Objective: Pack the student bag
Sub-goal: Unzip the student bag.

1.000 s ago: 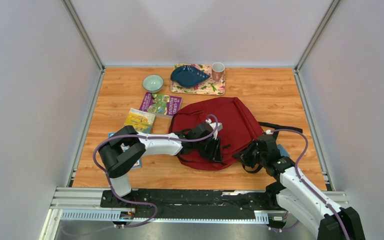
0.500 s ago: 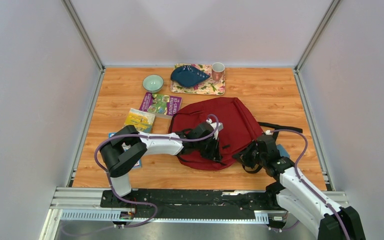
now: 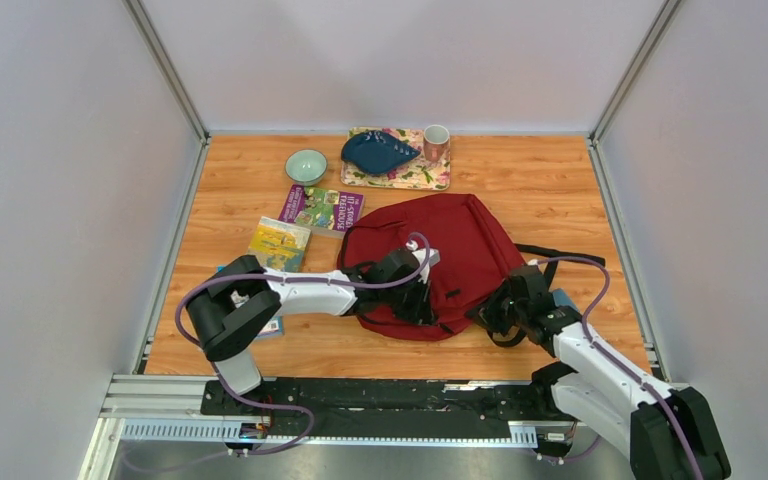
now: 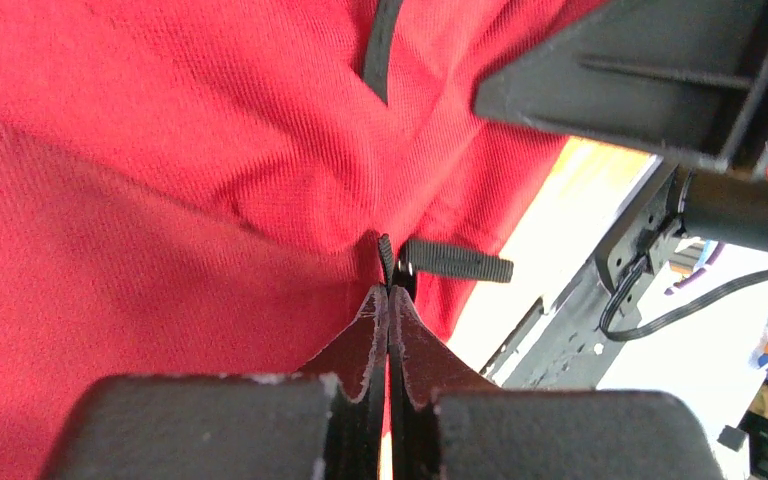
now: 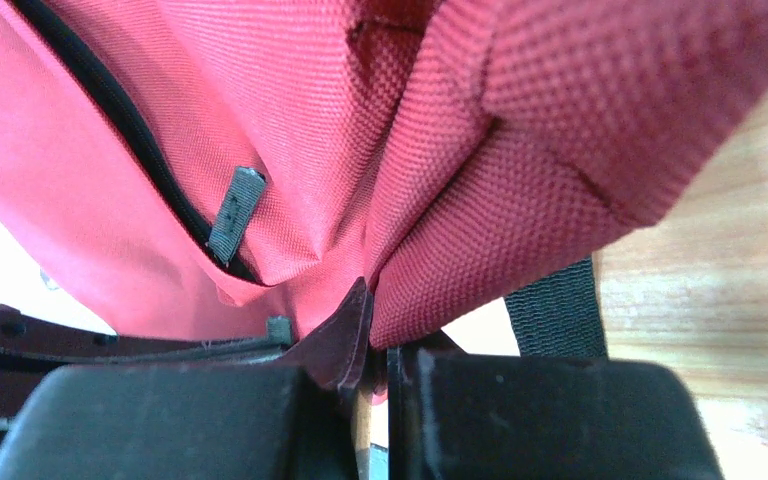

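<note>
The student bag [image 3: 465,235], dark red with black straps, lies flat mid-table. My left gripper [image 3: 422,300] sits on its near front part. In the left wrist view the left gripper [image 4: 390,292] is shut, its tips pinching the bag's black zipper pull [image 4: 457,263] against the red fabric [image 4: 160,200]. My right gripper [image 3: 497,310] is at the bag's near right edge. In the right wrist view the right gripper [image 5: 372,345] is shut on a fold of the bag's fabric [image 5: 520,150], beside a black zipper line [image 5: 110,100] and a grey pull tab [image 5: 235,210].
Left of the bag lie a purple book [image 3: 322,208] and a yellow book [image 3: 280,240]. A green bowl [image 3: 306,165], a floral tray [image 3: 428,177] bearing a blue leaf dish [image 3: 378,152], and a mug [image 3: 436,142] stand at the back. A black strap [image 3: 560,255] trails right.
The left gripper has closed onto the zipper pull. The left arm's elbow has shifted slightly leftward. The right gripper keeps its hold on the bag's edge.
</note>
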`<state>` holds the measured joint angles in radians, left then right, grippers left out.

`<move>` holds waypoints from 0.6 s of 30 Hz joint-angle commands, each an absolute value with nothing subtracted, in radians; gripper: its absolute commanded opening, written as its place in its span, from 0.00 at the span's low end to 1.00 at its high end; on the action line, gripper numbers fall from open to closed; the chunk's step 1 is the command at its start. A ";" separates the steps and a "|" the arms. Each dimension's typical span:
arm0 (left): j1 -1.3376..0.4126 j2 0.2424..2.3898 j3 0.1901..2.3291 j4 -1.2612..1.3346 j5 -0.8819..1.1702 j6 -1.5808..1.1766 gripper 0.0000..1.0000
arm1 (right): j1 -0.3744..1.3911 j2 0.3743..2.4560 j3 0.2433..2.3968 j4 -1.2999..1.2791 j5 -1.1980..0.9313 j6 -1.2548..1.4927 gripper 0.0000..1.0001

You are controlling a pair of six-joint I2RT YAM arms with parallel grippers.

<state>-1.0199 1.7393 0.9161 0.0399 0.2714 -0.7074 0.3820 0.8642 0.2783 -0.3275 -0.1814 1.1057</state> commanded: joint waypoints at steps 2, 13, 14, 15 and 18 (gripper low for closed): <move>-1.025 1.626 0.851 0.066 0.264 -0.652 0.00 | 0.350 0.937 0.363 -0.247 -0.137 1.072 0.00; -1.019 1.467 0.801 -0.141 -0.073 -0.623 0.00 | 0.299 1.003 0.397 -0.236 -0.115 1.008 0.00; -1.012 1.456 0.798 -0.153 -0.093 -0.624 0.00 | 0.296 1.005 0.396 -0.235 -0.115 1.003 0.00; -1.009 1.438 0.792 -0.172 -0.107 -0.624 0.00 | 0.290 1.005 0.396 -0.235 -0.117 0.997 0.00; -0.991 1.393 0.769 -0.199 -0.159 -0.624 0.00 | 0.272 1.003 0.394 -0.235 -0.120 0.982 0.00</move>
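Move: On the bag's near side, the left hand already pinches the zip pull. The zip's left end lies about 12 cm to its left and 1 cm farther out, roughly 1 cm lower. The black end tab is about 4 cm right and 1 cm nearer the base; the upper pocket tab is some 5 cm right and 5 cm ahead. The right hand holds the bag's near right corner directly between its fingers, with that upper tab about 4 cm left and 4 cm ahead. Drawing the pinched zip pull away from the end tab, the left hand travels about 6.5 cm left, rising some 2 cm throughout and bending forward over the second half, while the wrist swings roughly 15 degrees. The right hand keeps its pinch on the bag's corner and shifts about 2.5 cm forward and slightly right. ##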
